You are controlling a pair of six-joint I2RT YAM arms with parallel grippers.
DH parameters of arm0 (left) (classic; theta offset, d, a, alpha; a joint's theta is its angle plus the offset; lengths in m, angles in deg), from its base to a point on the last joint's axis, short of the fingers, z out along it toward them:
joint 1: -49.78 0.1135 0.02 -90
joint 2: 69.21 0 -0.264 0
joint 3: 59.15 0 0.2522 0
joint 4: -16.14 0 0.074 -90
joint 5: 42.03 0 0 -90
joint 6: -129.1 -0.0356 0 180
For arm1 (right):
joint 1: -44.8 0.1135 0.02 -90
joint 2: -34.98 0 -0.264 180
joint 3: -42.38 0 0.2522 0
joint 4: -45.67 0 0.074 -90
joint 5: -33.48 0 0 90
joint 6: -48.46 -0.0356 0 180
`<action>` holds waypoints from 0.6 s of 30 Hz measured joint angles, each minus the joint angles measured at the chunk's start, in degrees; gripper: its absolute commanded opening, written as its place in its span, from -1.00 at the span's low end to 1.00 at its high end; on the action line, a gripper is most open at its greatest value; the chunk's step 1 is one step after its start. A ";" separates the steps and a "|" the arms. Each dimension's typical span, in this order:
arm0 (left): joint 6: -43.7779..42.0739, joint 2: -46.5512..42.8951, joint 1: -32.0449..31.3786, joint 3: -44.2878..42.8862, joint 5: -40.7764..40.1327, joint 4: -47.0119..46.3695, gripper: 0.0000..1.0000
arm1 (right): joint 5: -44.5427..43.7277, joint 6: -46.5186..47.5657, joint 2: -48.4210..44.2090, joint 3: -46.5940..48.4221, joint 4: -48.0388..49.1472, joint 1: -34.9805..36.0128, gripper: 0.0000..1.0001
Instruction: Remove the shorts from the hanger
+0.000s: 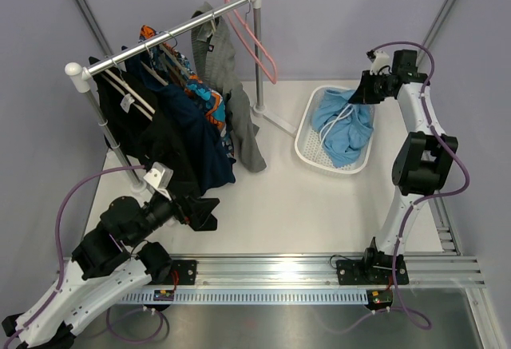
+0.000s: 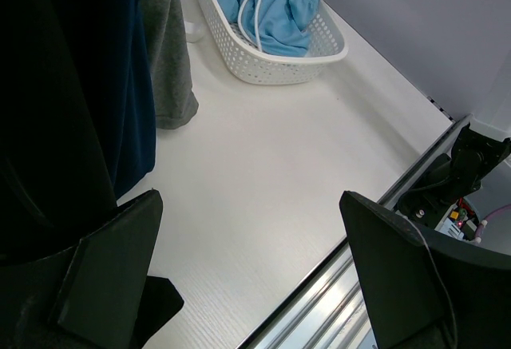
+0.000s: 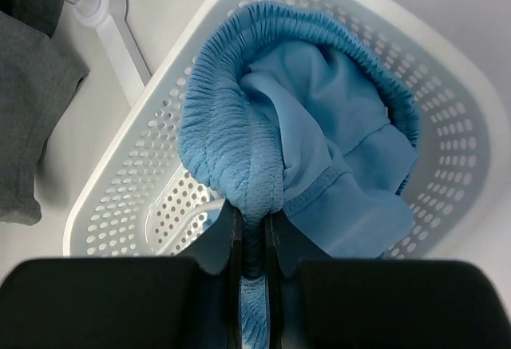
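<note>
The light blue shorts (image 1: 343, 129) with a white drawstring lie bunched in the white basket (image 1: 307, 137). My right gripper (image 1: 363, 93) hangs over the basket's far end. In the right wrist view this gripper (image 3: 254, 237) is shut on a fold of the blue waistband (image 3: 231, 141). The grey shirt hangs from the rail (image 1: 172, 33) and drapes down to the table. My left gripper (image 1: 209, 213) stands open at the near left, beside the dark clothes, with nothing between its fingers (image 2: 120, 245). The left wrist view shows the grey hem (image 2: 168, 45) and the blue shorts (image 2: 275, 5).
An empty pink hanger (image 1: 259, 45) hangs at the rail's right end. Black and orange-and-blue patterned clothes (image 1: 180, 125) fill the rail's left part. The rack's white foot (image 3: 104, 13) lies between the grey shirt and the basket (image 3: 120, 181). A metal rail (image 1: 319, 273) borders the near edge.
</note>
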 measured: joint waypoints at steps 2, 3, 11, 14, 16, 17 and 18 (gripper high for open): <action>0.02 0.00 0.00 0.00 0.00 -0.04 0.98 | 0.15 0.04 1.03 -0.02 -0.68 0.04 -0.98; 0.02 0.00 0.00 0.00 0.00 -0.04 0.97 | 0.35 0.17 1.25 -0.09 -1.09 0.09 -0.95; -0.04 0.72 0.00 0.00 0.04 -0.31 0.98 | 1.03 11.06 0.70 -6.21 -5.68 4.48 -0.45; -0.07 1.55 0.00 0.00 0.04 -0.50 0.98 | -0.39 13.33 0.70 -9.90 -7.67 6.93 0.16; -0.11 1.95 0.00 -0.02 0.04 -0.48 0.97 | -1.11 14.29 0.59 -10.14 -9.31 7.34 0.41; -0.11 2.01 0.00 -0.02 0.04 -0.42 0.98 | -1.38 15.02 0.42 -9.66 -10.12 7.19 0.45; -0.13 2.01 0.00 -0.02 0.04 -0.37 0.97 | -1.49 15.43 -0.04 -8.79 -10.95 6.88 0.50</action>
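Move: The right hand holds the gathered waistband of the blue shorts over the far right part of the white basket; the basket's middle lies about 8 cm back, 6 cm to its left and 12 cm lower. The rack foot is some 25 cm left and 6 cm back, with the grey shirt's hem roughly 31 cm left and 17 cm back. From the idle left hand, the basket's middle is about 25 cm ahead, 36 cm right and 20 cm down. Still pinching the waistband of the shorts, the right hand carries it back, down and left towards the basket's middle, about 11 cm in all, slowly at first and then quickly. The wrist turns some 20 degrees, fingers tipping more downward and swinging counter-clockwise, and near the end the fingers open wide and let go of the cloth. ##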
